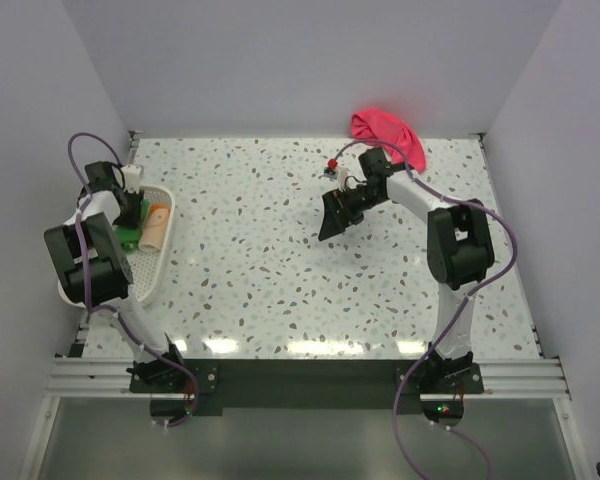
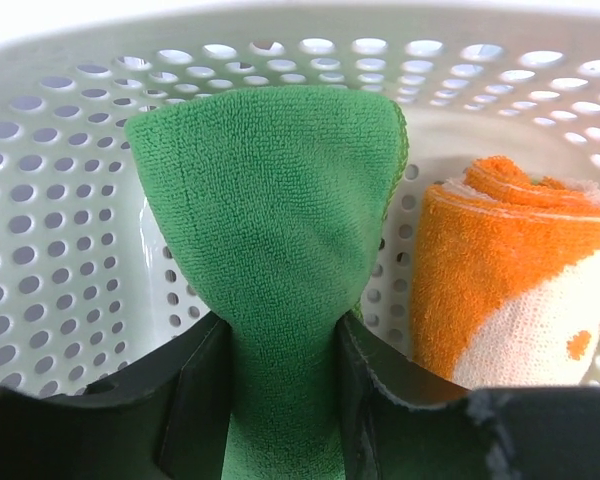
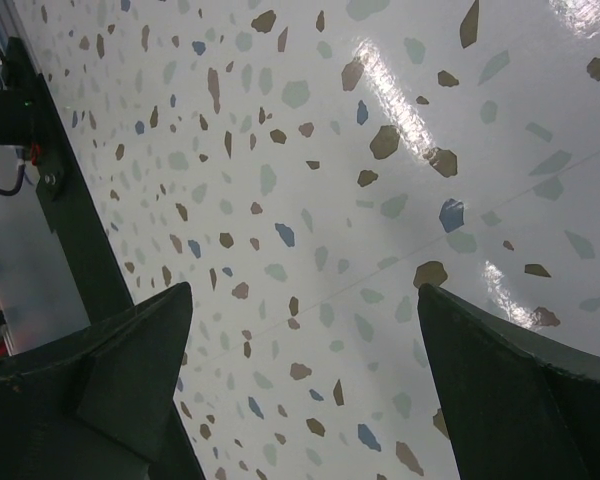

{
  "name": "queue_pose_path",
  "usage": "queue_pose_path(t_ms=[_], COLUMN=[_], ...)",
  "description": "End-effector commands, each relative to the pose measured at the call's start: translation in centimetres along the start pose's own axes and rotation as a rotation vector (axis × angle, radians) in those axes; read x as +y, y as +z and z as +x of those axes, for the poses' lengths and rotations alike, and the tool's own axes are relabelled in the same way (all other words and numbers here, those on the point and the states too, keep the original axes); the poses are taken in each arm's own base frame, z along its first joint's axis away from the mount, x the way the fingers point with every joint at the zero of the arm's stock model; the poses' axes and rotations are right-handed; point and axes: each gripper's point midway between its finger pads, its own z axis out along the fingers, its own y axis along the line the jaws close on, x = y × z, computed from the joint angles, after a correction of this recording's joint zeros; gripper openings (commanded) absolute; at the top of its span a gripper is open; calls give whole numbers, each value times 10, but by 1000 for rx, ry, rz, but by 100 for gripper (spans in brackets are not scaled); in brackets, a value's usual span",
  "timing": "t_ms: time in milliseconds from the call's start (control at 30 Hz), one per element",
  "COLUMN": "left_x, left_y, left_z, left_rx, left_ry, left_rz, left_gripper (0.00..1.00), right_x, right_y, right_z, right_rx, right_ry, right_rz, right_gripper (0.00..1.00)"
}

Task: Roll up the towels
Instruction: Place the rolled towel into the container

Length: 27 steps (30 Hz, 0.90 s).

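Observation:
My left gripper is opening around the rolled bright green towel, which is still between both black fingers inside the white mesh basket. Next to it on the right lies a rolled peach-orange towel. From above, the left gripper reaches down into the basket beside the peach towel. The pink-red towel lies crumpled at the table's far edge, behind the right arm. Over the speckled table, my right gripper stands wide open with nothing between its fingers.
The basket stands at the table's left edge. Grey walls close in the table on the left, back and right. A black rail with the arm bases runs along the near edge.

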Motion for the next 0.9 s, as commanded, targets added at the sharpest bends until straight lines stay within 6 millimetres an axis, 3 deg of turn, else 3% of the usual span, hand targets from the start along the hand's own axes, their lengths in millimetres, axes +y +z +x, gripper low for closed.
queue_pose_path(t_ms=[0, 133, 567, 867], left_x=[-4, -5, 4, 1], left_y=[-13, -16, -33, -50], left_z=[-8, -7, -19, -30], left_rx=[-19, -15, -62, -96], left_ry=[-10, 0, 33, 54], left_rz=[38, 39, 5, 30], left_gripper=[45, 54, 62, 74], right_x=[0, 1, 3, 3], right_y=[-3, -3, -3, -7], right_z=[-11, -12, -13, -20], right_rx=[-16, -18, -19, -32], right_ry=[-34, -33, -37, -58], right_rz=[2, -2, -10, 6], right_gripper=[98, 99, 98, 98])
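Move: The left gripper is already inside the container with the rolled green towel between its fingers; the towel's middle sits about 1 cm below the hand and 1 cm back. The container's middle is roughly 8 cm back and 4 cm left, level with the hand. The orange towel lies some 6 cm right, 2 cm back and 1 cm lower. From the right hand, the container's middle is about 56 cm left, 3 cm back and 4 cm lower. Open the left gripper in place to let go of the rolled green towel on the container's floor. Keep spreading the fingers to nearly three quarters open while lifting the hand about 2 cm, easing roughly 1 cm back and 1 cm right, with the wrist still tilted forward and down. ##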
